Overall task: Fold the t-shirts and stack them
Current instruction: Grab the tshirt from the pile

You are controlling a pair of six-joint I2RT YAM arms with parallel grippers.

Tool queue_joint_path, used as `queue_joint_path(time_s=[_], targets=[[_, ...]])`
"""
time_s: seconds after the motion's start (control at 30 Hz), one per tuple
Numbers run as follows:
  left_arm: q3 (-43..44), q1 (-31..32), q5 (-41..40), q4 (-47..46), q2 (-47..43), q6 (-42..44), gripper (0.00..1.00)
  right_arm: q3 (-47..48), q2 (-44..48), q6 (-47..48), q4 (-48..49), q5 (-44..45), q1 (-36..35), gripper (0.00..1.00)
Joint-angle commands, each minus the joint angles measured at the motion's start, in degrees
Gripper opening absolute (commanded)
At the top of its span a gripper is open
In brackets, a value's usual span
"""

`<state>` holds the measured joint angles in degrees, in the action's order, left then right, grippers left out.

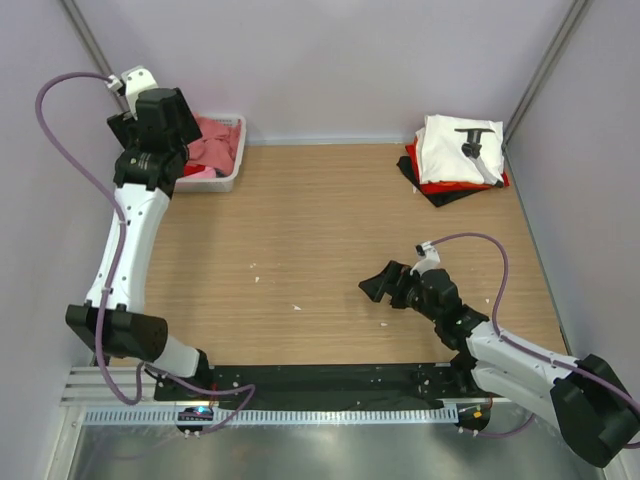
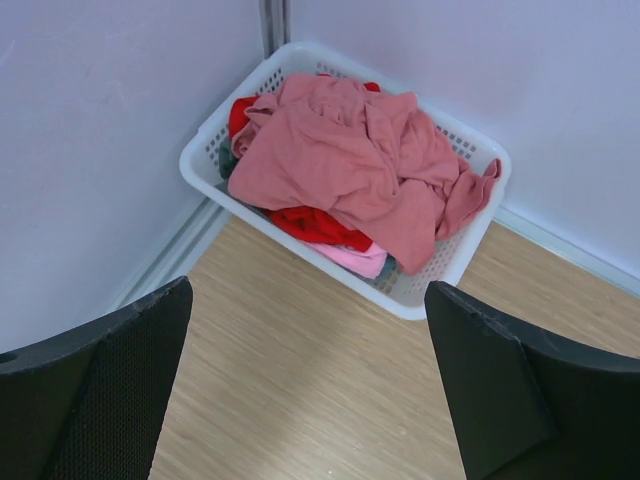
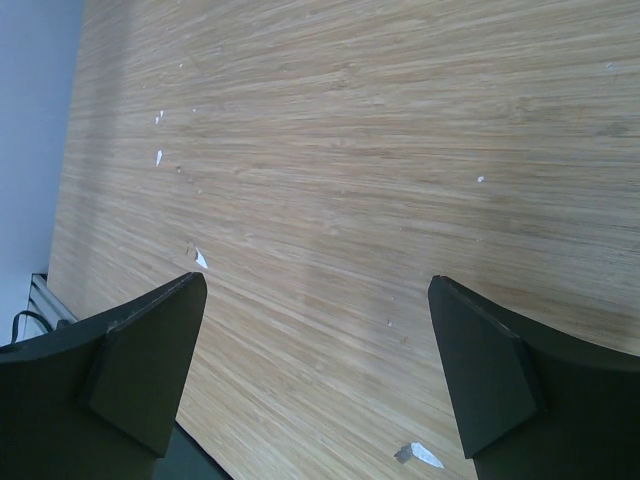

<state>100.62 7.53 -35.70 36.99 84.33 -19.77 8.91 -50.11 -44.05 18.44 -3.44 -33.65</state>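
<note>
A crumpled salmon-pink t-shirt (image 2: 350, 160) tops the pile in the white basket (image 2: 205, 140) at the back left corner (image 1: 228, 183). A red t-shirt (image 2: 315, 225) and a lighter pink cloth (image 2: 358, 260) show beneath it. At the back right lies a folded stack: a white t-shirt with black print (image 1: 450, 150) over a red one (image 1: 445, 186) and a black one (image 1: 440, 197). My left gripper (image 2: 308, 300) hangs open above the table just in front of the basket, holding nothing. Low over the bare middle of the table, my right gripper (image 3: 315, 285) also stands open and empty (image 1: 383, 284).
Pale lavender walls close in the table on the left, back and right. The basket sits tight in the corner. Small white flecks (image 3: 425, 456) lie scattered on the wood. A black strip (image 1: 330, 378) runs along the near edge by the arm bases.
</note>
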Motion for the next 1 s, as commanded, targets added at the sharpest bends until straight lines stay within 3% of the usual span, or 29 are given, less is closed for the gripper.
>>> queue_joint_path(time_s=[0.0,0.43,0.9,0.97], targets=[[6.0,-2.0,0.7,-6.1,4.9,2.2,1.0,2.2,0.2,0.8,4.0,-0.2,-0.1,1.0],[33.0,-6.9,6.3,0.7,37.4,0.6,1.0,1.0,0.4,0.5,6.3,-0.1,-0.2,1.0],[42.0,-10.0,8.0,1.5,55.4,1.3,1.0,0.9,-0.7,0.6,7.9,-0.2,-0.2,1.0],[42.1,-10.3,8.3,1.6,55.7,1.2,0.92,0.9,-0.9,0.6,8.1,-0.2,-0.1,1.0]])
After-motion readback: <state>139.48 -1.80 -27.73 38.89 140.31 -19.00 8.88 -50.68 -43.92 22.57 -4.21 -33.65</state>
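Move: The salmon-pink t-shirt tops the pile in the white basket, its middle about 22 cm ahead of my left hand, 5 cm to the left and some 27 cm below. Red cloth peeks out at its near edge, roughly 15 cm ahead and 4 left of that hand, with light-pink cloth about 14 ahead and 1 left. From my idle right hand the salmon-pink t-shirt lies some 42 cm ahead, 45 cm left and slightly higher. I swing my left hand out to the basket and then down onto the pile: level and forward at first, then curving steeply down over the salmon-pink t-shirt, about 23 cm down and 20 cm forward in all, slipping some 5 cm left. The fingers tip down about 20 degrees and stay wide open, ending close around the t-shirt's near part; whether they touch can't be seen. ##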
